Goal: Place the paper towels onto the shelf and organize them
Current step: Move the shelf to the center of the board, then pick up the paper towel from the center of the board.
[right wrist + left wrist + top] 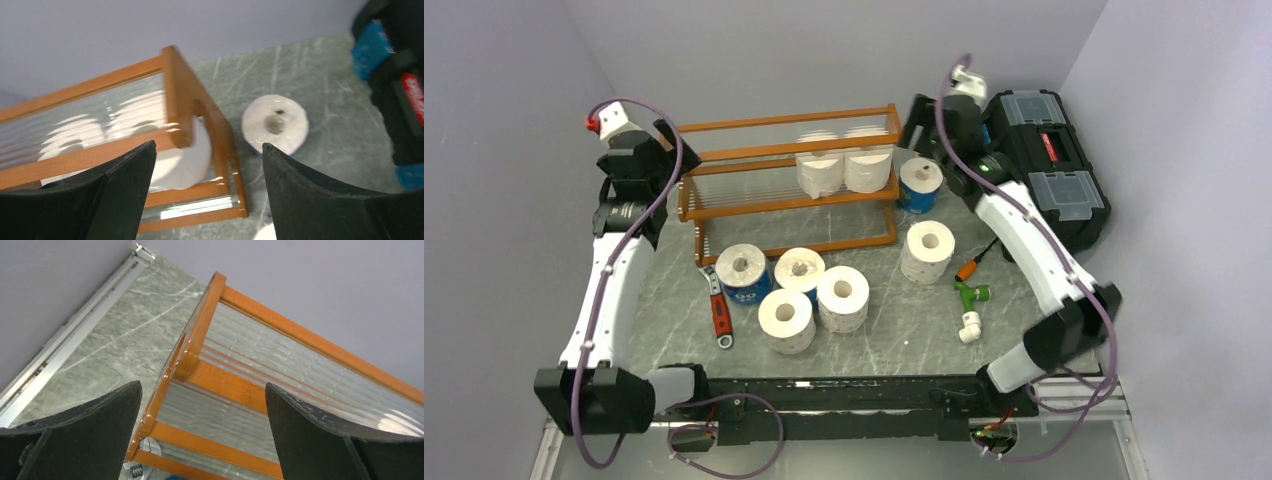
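Note:
The shelf (764, 152) stands at the back of the table. Two white paper towels (821, 170) (870, 162) stand inside it near its right end. A blue-wrapped roll (920, 185) and a white roll (928, 250) stand on the table right of the shelf. Several more rolls (800, 290) cluster in front of it. My left gripper (679, 150) hovers open and empty over the shelf's left end (200, 335), its midpoint (202, 386) above the slats. My right gripper (919, 125) (207, 146) hangs open and empty above the shelf's right end (180, 90), with a roll (275, 125) below on the table.
A black toolbox (1044, 160) sits at the back right, close to the right arm. A red-handled wrench (720, 310) lies front left of the rolls. A green and white nozzle (971, 305) and an orange-handled screwdriver (976, 262) lie front right. Walls close in on three sides.

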Controlling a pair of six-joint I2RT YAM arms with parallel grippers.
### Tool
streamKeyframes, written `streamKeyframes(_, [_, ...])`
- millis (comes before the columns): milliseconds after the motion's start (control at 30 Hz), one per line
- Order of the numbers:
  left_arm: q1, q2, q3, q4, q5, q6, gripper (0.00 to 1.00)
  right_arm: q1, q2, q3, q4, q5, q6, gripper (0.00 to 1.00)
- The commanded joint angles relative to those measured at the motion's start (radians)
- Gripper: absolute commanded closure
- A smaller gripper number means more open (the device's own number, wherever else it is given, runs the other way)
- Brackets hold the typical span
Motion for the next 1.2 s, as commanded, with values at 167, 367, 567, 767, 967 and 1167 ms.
streamKeyframes(167, [-0.012, -0.264, 0.014, -0.055, -0.074, -0.024, 0.01, -0.285, -0.284, -0.367, 0.039, -0.084, 0.29, 0.16])
streamKeyframes(367, [-0.161, -0.33, 0.036, -0.259, -0.038, -0.006, 0.01, -0.344, -0.262, -0.455, 0.055, -0.132, 0.365, 0.17])
streamKeyframes(567, [-0.247, -0.52, -0.199, -0.302, 0.038, 0.054, 0.01, -0.336, -0.219, -0.483, 0.08, -0.171, 0.354, 0.19])
streamKeyframes(767, [-0.247, -0.736, -0.38, -0.326, 0.188, 0.086, 0.0, -0.31, -0.133, -0.462, 0.104, -0.135, 0.299, 0.2])
streamKeyframes(967, [-0.266, -0.76, -0.488, -0.269, 0.272, 0.049, 0.01, -0.222, 0.052, -0.273, 0.039, -0.029, 0.169, 0.19])
streamKeyframes(1167, [-0.275, -0.767, -0.531, -0.25, 0.27, 0.039, 0.01, -0.225, 0.051, -0.312, 0.075, -0.034, 0.185, 0.19])
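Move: Some 12 cm back and 11 cm right of the left hand, about 27 cm below it, stands the left blue roll; the second blue roll is 12 cm right of that one, and the wrench lies 7 cm to its left, 3 cm nearer the base. The right hand has the right blue roll 3 cm ahead, 4 cm right, 29 cm below, a white roll 14 cm nearer than that roll, and the shelf's middle about 28 cm left, 2 cm back, 19 cm below. Backing away from the shelf's left end, the left hand rises about 10 cm, then sinks some 19 and swings right towards the left blue roll, turning about 30 degrees clockwise. The right hand sweeps about 14 cm right, clear of the shelf, drops about 17 cm in all, then eases forward and left towards the right blue roll, tipping down. Both grippers stay open. ##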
